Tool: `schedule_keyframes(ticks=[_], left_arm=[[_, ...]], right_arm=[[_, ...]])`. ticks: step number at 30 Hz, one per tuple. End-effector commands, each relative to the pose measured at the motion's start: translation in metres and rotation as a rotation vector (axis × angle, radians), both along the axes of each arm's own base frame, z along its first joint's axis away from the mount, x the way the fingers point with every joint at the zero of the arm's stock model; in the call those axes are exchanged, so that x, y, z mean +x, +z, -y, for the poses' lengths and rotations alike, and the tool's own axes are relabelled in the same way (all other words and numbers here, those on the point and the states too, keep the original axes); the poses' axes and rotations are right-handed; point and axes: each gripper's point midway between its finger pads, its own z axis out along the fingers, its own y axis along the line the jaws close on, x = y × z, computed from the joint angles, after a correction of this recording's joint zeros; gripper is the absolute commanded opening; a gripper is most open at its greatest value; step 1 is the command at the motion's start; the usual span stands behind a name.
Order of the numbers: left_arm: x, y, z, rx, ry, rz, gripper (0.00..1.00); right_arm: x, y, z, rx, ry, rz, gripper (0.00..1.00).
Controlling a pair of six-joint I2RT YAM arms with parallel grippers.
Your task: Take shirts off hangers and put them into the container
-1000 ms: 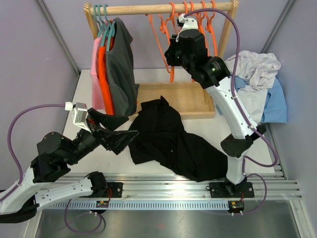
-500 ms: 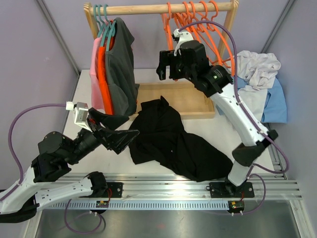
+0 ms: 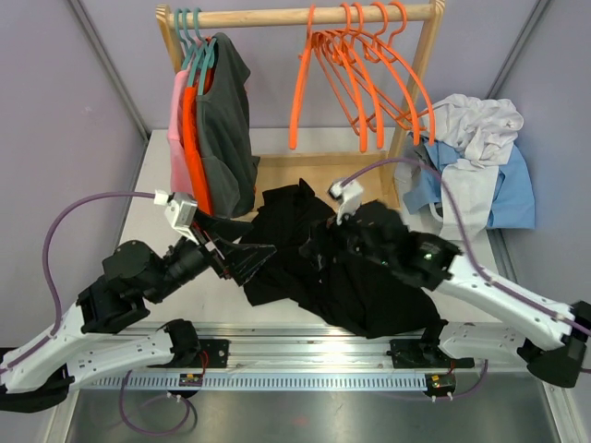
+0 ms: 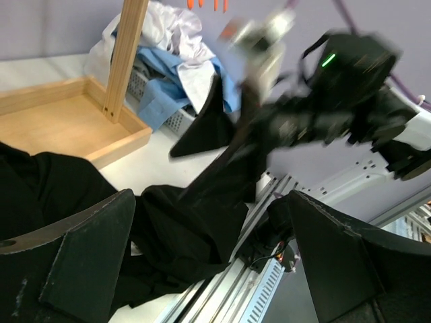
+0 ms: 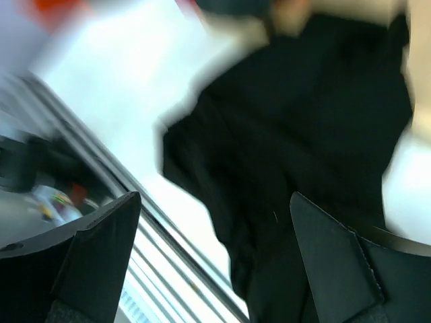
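Note:
A black shirt [image 3: 323,268] lies crumpled on the table in front of the rack. My left gripper [image 3: 247,262] stands open at the shirt's left edge; in the left wrist view the black shirt [image 4: 182,229] lies below the gap between the fingers. My right gripper [image 3: 319,247] hovers open well above the shirt's middle, and the blurred right wrist view shows black shirt [image 5: 303,134] beneath it. Pink, orange and dark grey shirts [image 3: 222,129] hang on teal hangers [image 3: 189,28]. Several empty orange hangers [image 3: 360,74] hang on the rail. White and light blue shirts [image 3: 476,152] fill the container [image 4: 176,121].
The wooden rack's flat tray base [image 3: 314,180] sits behind the black shirt, with its right post [image 3: 420,65] next to the container. A metal rail [image 3: 305,346] with the arm bases runs along the near edge. Purple walls close in both sides.
My right arm swung down from the rail to well above the black shirt, and its gripper opened. The orange hangers now hang free. My left gripper shifted slightly right.

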Motion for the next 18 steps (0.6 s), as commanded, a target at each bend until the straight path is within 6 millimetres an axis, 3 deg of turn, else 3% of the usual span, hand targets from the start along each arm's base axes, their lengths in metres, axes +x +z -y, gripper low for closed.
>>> schedule_keyframes(ticks=[1, 6, 8, 9, 11, 14, 18], left_arm=[[0.007, -0.007, 0.004, 0.006, 0.027, -0.01, 0.99], [0.011, -0.009, 0.004, 0.016, 0.049, -0.013, 0.99], [0.013, -0.01, 0.004, 0.021, 0.055, -0.015, 0.99], [0.013, -0.011, 0.005, 0.026, 0.056, -0.018, 0.99], [0.015, -0.016, 0.007, 0.04, 0.061, -0.025, 0.99], [0.017, -0.022, 0.009, 0.06, 0.065, -0.036, 0.99], [0.017, -0.025, 0.007, 0.059, 0.074, -0.044, 0.99]], right_arm=[[0.001, -0.099, 0.025, -0.184, -0.197, -0.136, 0.99], [0.012, -0.159, 0.098, -0.277, -0.646, -0.186, 0.99], [0.012, -0.174, 0.117, -0.326, -0.755, -0.192, 1.0], [0.009, -0.192, 0.121, -0.376, -0.768, -0.216, 0.99], [-0.002, -0.22, 0.116, -0.436, -0.731, -0.291, 0.99], [-0.006, -0.247, 0.073, -0.318, -0.618, -0.388, 0.99], [-0.009, -0.258, 0.021, -0.151, -0.457, -0.448, 0.99]])
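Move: The black shirt lies spread on the table, its middle some 28 cm below the right hand, about 4 cm ahead and 5 cm to the right. From that hand the wooden tray is some 23 cm ahead, 4 cm right and 27 cm down, the orange hangers about 24 cm ahead, 6 cm right and 12 cm up. From the left hand, the black shirt's middle is roughly 9 cm ahead, 10 cm right and 38 cm down. With its fingers wide open and empty, the right hand plunges some 27 cm onto the near part of the black shirt, swinging about 10 cm to the right on the way and easing back left a little at the end, while the wrist tips the fingers steeply down and turns them clockwise from forward-left to nearly straight forward. The fingers end open, down in the cloth, without closing; the open, empty left hand sinks about 3 cm over the table's left side. ##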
